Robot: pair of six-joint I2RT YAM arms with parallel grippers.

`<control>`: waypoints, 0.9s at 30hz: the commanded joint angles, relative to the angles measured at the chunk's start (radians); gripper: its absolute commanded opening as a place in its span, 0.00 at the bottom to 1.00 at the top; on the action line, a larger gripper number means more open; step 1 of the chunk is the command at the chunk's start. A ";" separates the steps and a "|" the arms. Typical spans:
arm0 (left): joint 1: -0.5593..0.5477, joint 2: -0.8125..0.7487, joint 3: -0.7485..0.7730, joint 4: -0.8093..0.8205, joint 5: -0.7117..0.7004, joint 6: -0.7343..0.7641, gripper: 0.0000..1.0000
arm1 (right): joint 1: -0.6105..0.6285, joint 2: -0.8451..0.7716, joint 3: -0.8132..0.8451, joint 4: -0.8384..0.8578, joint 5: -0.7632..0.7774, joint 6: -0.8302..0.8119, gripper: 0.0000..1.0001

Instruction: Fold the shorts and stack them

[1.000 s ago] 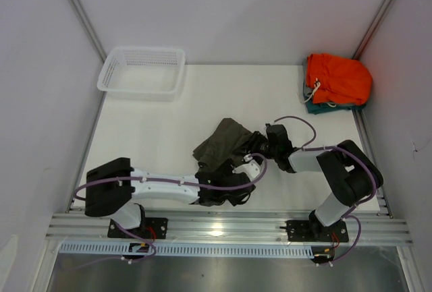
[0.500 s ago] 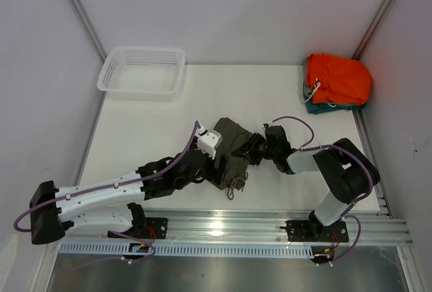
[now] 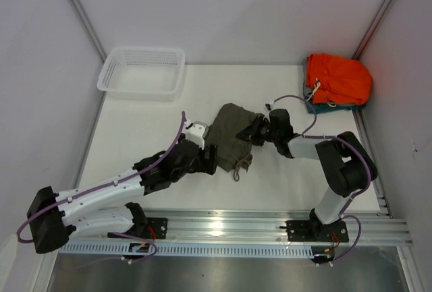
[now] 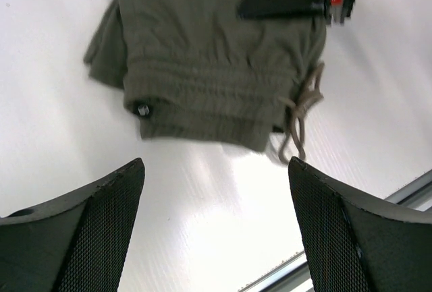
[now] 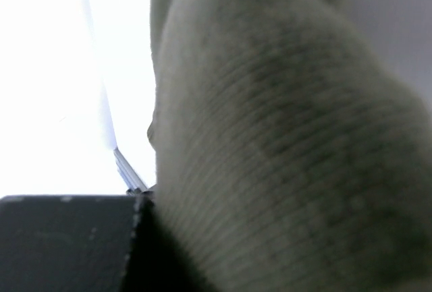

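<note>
The olive-green shorts [image 3: 231, 135] lie folded on the white table, near the middle. In the left wrist view the shorts [image 4: 209, 56] show their gathered waistband and the drawstring [image 4: 300, 113] hanging toward the near edge. My left gripper [image 3: 208, 157] hovers just short of the waistband, open, with only bare table between its fingers [image 4: 101, 238]. My right gripper [image 3: 254, 130] sits at the shorts' right edge, shut on a bunch of the cloth. Olive fabric [image 5: 283, 137] fills the right wrist view against one dark finger [image 5: 67, 245]; the other finger is hidden.
A white mesh basket [image 3: 142, 71] stands at the back left. Folded orange shorts [image 3: 339, 76] rest on a teal garment [image 3: 314, 108] at the back right corner. A metal rail [image 3: 229, 224] runs along the table's near edge.
My left arm swung out and back off the shorts, now open beside the waistband. My right gripper closed on the cloth and moved away from me, dragging the shorts with it.
</note>
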 commanded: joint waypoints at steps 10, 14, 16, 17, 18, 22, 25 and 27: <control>0.013 -0.049 -0.019 0.006 0.027 -0.026 0.89 | -0.165 0.209 0.411 -0.162 -0.079 -0.295 0.00; 0.014 -0.060 -0.024 -0.002 0.022 -0.023 0.89 | -0.226 0.303 0.546 -0.222 -0.119 -0.342 0.00; 0.013 -0.064 -0.024 -0.008 0.022 -0.021 0.89 | -0.261 0.343 0.634 -0.253 -0.124 -0.359 0.00; 0.014 -0.067 -0.030 -0.008 0.018 -0.021 0.89 | -0.273 0.381 0.664 -0.273 -0.128 -0.368 0.00; 0.013 -0.069 -0.031 -0.005 0.018 -0.019 0.89 | -0.286 0.400 0.717 -0.279 -0.134 -0.371 0.00; 0.013 -0.064 -0.033 -0.007 0.022 -0.016 0.89 | -0.338 0.496 0.888 -0.368 -0.147 -0.416 0.00; 0.013 -0.067 -0.035 -0.007 0.029 -0.018 0.89 | -0.366 0.565 1.024 -0.415 -0.151 -0.433 0.00; 0.013 -0.069 -0.041 -0.007 0.030 -0.018 0.89 | -0.379 0.610 1.095 -0.438 -0.159 -0.424 0.00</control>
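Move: The right gripper already has hold of the green shorts by their right-hand side; the bundle's middle lies about 7 cm to its left, 1 cm back and 3 cm below. The orange shorts topping the stack are some 27 cm ahead and 40 cm to the right, roughly level in height; the teal shorts beneath peek out about 24 cm ahead and 40 cm right. From the idle left gripper, the orange shorts lie about 38 cm ahead, 55 cm right and 9 cm lower. Keep the right fingers shut on the green shorts and sweep them quickly forward, about 25 cm, towards the far edge of the table. Bear right as you go, mostly in the later half, some 11 cm in all towards the orange stack, and let the wrist roll about 15 degrees while staying near the same low height. ##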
